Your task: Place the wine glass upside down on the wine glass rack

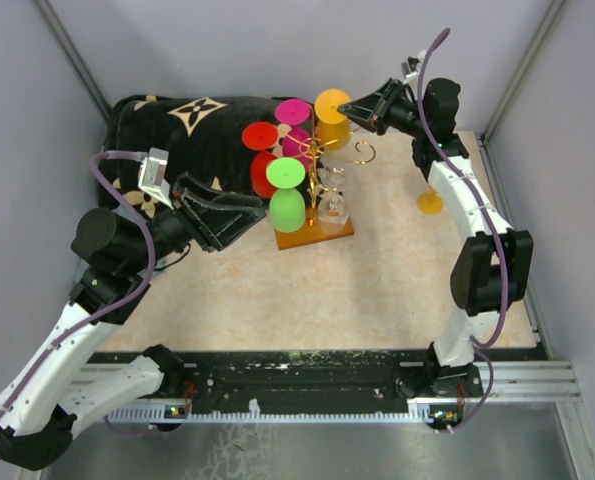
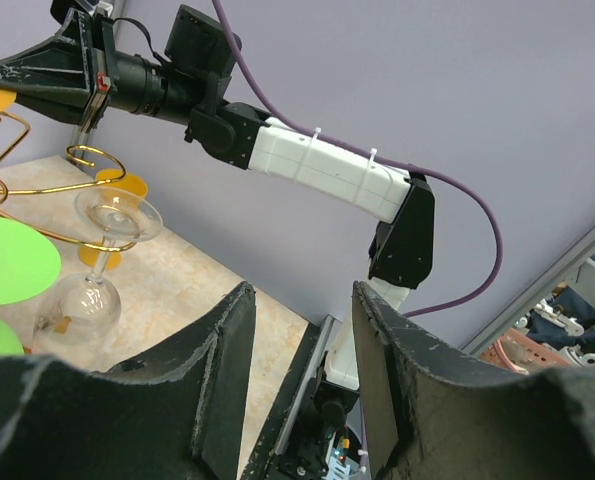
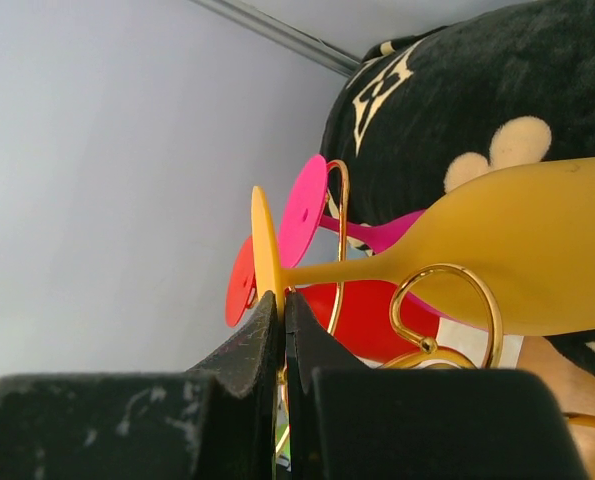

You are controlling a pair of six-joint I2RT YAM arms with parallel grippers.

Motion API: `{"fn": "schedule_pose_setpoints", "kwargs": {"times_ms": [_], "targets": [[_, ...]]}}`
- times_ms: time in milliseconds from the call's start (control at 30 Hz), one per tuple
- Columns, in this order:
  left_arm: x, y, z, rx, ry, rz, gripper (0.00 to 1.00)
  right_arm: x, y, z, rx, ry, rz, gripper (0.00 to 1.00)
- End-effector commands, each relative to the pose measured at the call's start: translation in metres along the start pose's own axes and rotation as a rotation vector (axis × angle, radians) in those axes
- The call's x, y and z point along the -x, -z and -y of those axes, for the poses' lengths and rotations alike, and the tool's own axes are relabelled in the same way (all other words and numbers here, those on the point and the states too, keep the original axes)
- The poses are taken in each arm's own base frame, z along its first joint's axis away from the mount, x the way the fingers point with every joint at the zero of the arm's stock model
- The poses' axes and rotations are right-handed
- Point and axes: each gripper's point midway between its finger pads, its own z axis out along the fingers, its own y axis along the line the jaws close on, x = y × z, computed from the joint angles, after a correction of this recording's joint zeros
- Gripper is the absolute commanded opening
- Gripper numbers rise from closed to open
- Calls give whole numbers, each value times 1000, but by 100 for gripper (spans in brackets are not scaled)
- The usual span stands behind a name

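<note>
The wine glass rack [image 1: 320, 152] is a gold wire tree on an orange-brown wooden base [image 1: 322, 236] at the table's back middle. A yellow wine glass [image 1: 332, 128] hangs upside down at its top right, foot [image 3: 265, 248] up and bowl [image 3: 522, 250] below. My right gripper [image 1: 354, 106] is shut on the rim of that foot, as the right wrist view [image 3: 284, 300] shows. The stem crosses a gold wire arm [image 3: 339, 230]; whether it rests in it I cannot tell. My left gripper [image 1: 264, 205] is open and empty just left of the rack [image 2: 302, 300].
Red [image 1: 260, 135], pink [image 1: 293, 112], green [image 1: 286, 172] and clear [image 1: 333, 208] glasses hang upside down on the rack. A black patterned cushion [image 1: 192, 125] lies at the back left. A small orange object [image 1: 430, 203] stands on the table by the right arm.
</note>
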Motion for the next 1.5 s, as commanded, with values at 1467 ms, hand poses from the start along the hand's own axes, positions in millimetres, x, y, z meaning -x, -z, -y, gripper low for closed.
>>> {"fn": "schedule_pose_setpoints", "kwargs": {"times_ms": [1467], "targets": [[4, -2, 4, -29, 14, 26, 50, 35, 47, 6, -3, 70, 101, 0]]}}
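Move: The right hand holds the orange wine glass upside down by its base, the stem some 3 cm to its left. The rack's empty far-right hook lies about 1 cm right of this hand, level with it in reach and 5 cm lower; the nearer empty hook is 6 cm back, 4 cm right, equally low. The hung magenta glass's base is 12 cm left, 1 cm ahead, 4 cm below. From the left hand, the far-right hook is roughly 24 cm ahead, 18 cm right and 8 cm lower. Still pinching the orange glass by the edge of its base, the shut right fingers first sink about 3 cm, then carry it some 5 cm to the right, easing slightly back and rising again by about 2 cm, to bring the stem towards the far-right hook. The wrist hardly turns and the grip is kept; touch between glass and hook can't be made out. ##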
